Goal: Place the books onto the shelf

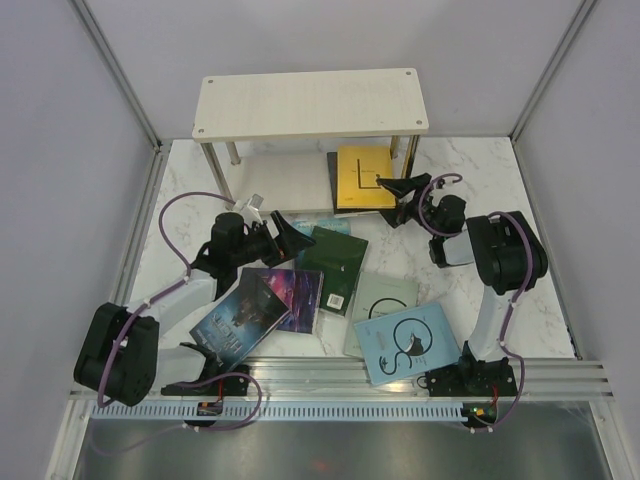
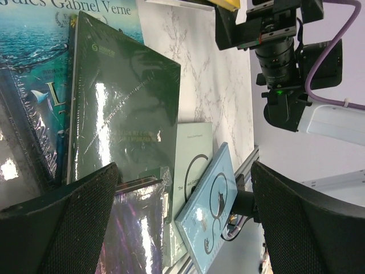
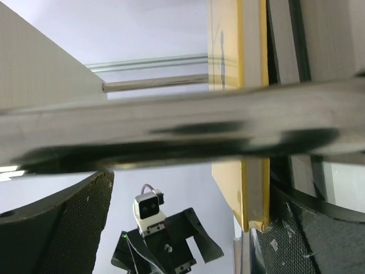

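The shelf stands at the back. On its lower board a yellow book lies on a darker one. My right gripper is open at the yellow book's near edge; in its wrist view the book's corner sits by the right finger, not clamped, behind a blurred metal leg. My left gripper hangs open over the loose books: dark green, teal, purple, grey and pale blue with a cat. A dark blue book lies near the left.
The loose books overlap in a fan across the marble tabletop between the two arms. An aluminium rail runs along the near edge. Grey walls close in the sides. The left arm's camera shows in the right wrist view.
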`<act>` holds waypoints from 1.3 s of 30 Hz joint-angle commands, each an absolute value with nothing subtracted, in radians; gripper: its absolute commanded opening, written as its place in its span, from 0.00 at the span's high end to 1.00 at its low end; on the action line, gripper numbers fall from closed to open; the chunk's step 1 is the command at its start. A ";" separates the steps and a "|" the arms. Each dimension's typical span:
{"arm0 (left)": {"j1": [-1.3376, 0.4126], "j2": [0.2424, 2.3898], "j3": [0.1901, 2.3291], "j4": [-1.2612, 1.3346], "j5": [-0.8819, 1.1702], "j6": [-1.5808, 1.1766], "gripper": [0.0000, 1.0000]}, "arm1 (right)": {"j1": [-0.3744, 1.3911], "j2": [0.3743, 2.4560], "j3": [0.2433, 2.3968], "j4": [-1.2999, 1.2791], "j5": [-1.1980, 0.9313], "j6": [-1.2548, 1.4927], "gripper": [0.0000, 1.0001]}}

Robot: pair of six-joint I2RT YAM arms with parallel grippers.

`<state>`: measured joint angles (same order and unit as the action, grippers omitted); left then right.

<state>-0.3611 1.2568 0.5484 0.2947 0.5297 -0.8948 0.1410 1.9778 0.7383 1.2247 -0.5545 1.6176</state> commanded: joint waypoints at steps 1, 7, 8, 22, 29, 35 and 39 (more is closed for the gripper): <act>-0.356 1.223 0.555 0.301 0.525 -0.854 0.02 | 0.144 1.936 0.686 1.241 -0.626 1.600 0.02; -0.356 1.213 0.558 0.292 0.526 -0.861 0.02 | 0.146 1.916 0.640 1.221 -0.719 1.603 0.02; -0.356 1.212 0.561 0.290 0.526 -0.861 0.02 | 0.146 1.916 0.641 1.203 -0.733 1.600 0.02; -0.356 1.215 0.566 0.282 0.525 -0.859 0.02 | 0.144 1.769 0.690 0.842 -0.750 1.399 0.59; -0.356 1.226 0.571 0.282 0.523 -0.857 0.02 | 0.146 1.767 0.736 0.739 -0.729 1.344 0.78; -0.356 1.227 0.574 0.282 0.526 -0.856 0.02 | 0.146 1.836 0.785 0.735 -0.712 1.345 0.81; -0.356 1.224 0.571 0.281 0.529 -0.856 0.02 | 0.144 1.900 0.854 0.718 -0.700 1.350 0.81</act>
<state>-0.3599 1.2297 0.5484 0.2741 0.5297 -0.8944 0.1421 1.8599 0.7868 0.7231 -0.7338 1.3636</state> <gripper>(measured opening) 0.981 0.230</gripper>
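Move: From the right hand, open at the shelf's near right corner, the yellow book's middle lies about 6 cm ahead, 6 cm left and 3 cm lower. The black book lies under it, some 6 cm ahead, 7 cm left and 5 cm lower. The front right shelf post stands roughly 2 cm ahead and 3 cm right; the green book lies about 18 cm back, 13 cm left. From the left hand, the yellow book is some 19 cm ahead and 16 cm right. Back towards the base by about 6 cm, sinking some 3 cm, the right hand draws its open fingers off beside the shelf post, swinging a little counter-clockwise and dipping the fingertips. There the fingers close at the yellow book's near right corner, pinching that edge, and the hand then turns forward again by roughly 2.5 cm. ##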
